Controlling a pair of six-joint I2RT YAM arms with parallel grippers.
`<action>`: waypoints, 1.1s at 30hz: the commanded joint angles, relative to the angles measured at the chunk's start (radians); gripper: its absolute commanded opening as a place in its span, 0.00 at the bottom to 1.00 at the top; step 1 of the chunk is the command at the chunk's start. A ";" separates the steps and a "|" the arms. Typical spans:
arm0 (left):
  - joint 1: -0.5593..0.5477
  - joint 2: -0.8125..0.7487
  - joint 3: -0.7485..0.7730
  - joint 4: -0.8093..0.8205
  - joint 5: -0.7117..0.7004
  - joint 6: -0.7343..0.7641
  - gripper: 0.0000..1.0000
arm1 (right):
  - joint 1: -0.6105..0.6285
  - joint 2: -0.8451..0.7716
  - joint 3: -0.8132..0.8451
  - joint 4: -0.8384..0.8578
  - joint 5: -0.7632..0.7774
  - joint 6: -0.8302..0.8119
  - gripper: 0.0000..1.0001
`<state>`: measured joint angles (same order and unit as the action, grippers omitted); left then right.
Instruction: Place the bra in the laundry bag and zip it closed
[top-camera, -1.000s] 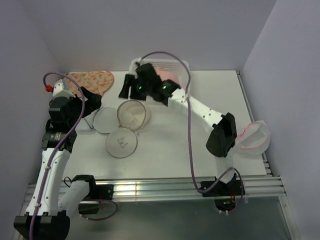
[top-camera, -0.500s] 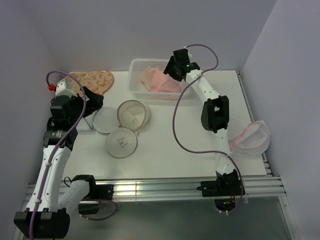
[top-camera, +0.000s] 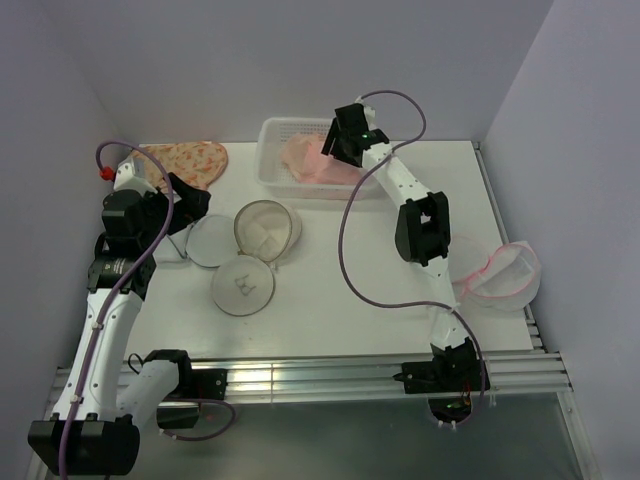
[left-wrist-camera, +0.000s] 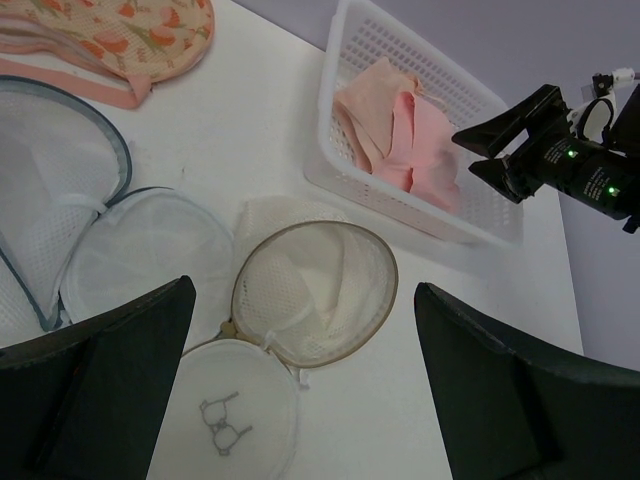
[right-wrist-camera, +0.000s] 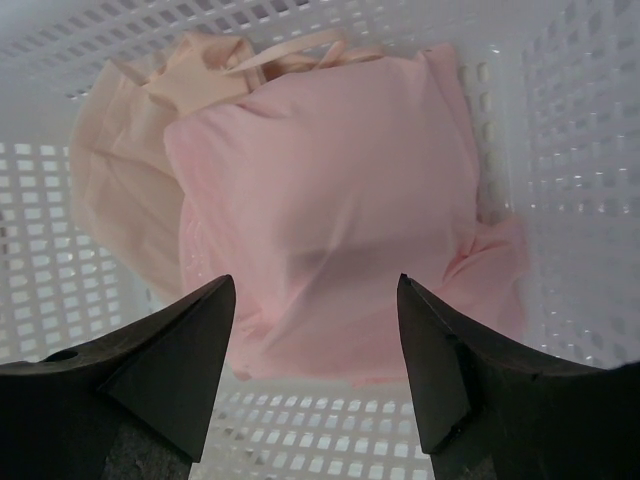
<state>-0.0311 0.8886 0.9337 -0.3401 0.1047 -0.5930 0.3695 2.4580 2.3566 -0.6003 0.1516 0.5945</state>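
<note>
The laundry bag (top-camera: 266, 230) lies unzipped mid-table, its tan-rimmed bowl (left-wrist-camera: 315, 290) upward and the lid (left-wrist-camera: 225, 420) with the line drawing folded out beside it. A pink bra (top-camera: 318, 160) lies in the white basket (top-camera: 270, 175) at the back, next to a peach garment (right-wrist-camera: 130, 150). My right gripper (top-camera: 335, 150) hangs open just above the bra (right-wrist-camera: 320, 200), its fingers either side of the pink cup, nothing between them. At the left, my left gripper (top-camera: 190, 200) is wide open and empty, raised and facing the bag.
A grey-rimmed mesh bag (top-camera: 208, 240) lies open left of the laundry bag. A floral orange cloth item (top-camera: 185, 160) sits at the back left. A pink-rimmed mesh bag (top-camera: 505, 275) rests at the table's right edge. Basket walls (right-wrist-camera: 560, 120) surround the right gripper.
My right arm swung from above the laundry bag back to the basket and came down over the pink bra. The left arm stayed where it was.
</note>
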 joint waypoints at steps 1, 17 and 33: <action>0.005 -0.002 0.005 0.041 0.024 -0.008 0.99 | 0.009 0.029 0.053 -0.012 0.091 -0.053 0.73; 0.005 0.006 0.004 0.042 0.029 -0.011 0.99 | 0.013 0.094 0.056 -0.003 0.068 -0.105 0.62; 0.005 0.013 0.004 0.043 0.024 -0.010 0.99 | 0.034 -0.137 -0.146 0.149 0.091 -0.096 0.00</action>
<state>-0.0311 0.9016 0.9333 -0.3378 0.1131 -0.5964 0.3874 2.4619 2.2139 -0.5224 0.2127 0.5072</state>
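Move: The pink bra lies in the white basket just under the right hand, its middle about 3 cm ahead, 1 cm left and 7 cm below. The beige cloth lies some 8 cm left and 5 cm ahead, also 7 cm down; the round mesh bag is on the table about 17 cm back and 16 cm left. From the left hand the bra is about 29 cm ahead, 25 cm right and 22 cm below. The right fingers shut on the near part of the pink bra and pinch a fold of it between their tips. They get there by sinking into the basket, still open, with a slight roll that drops the hand's left side; they go on down while closing, about 6 cm in all, then ease back and start up by about 1 cm. ##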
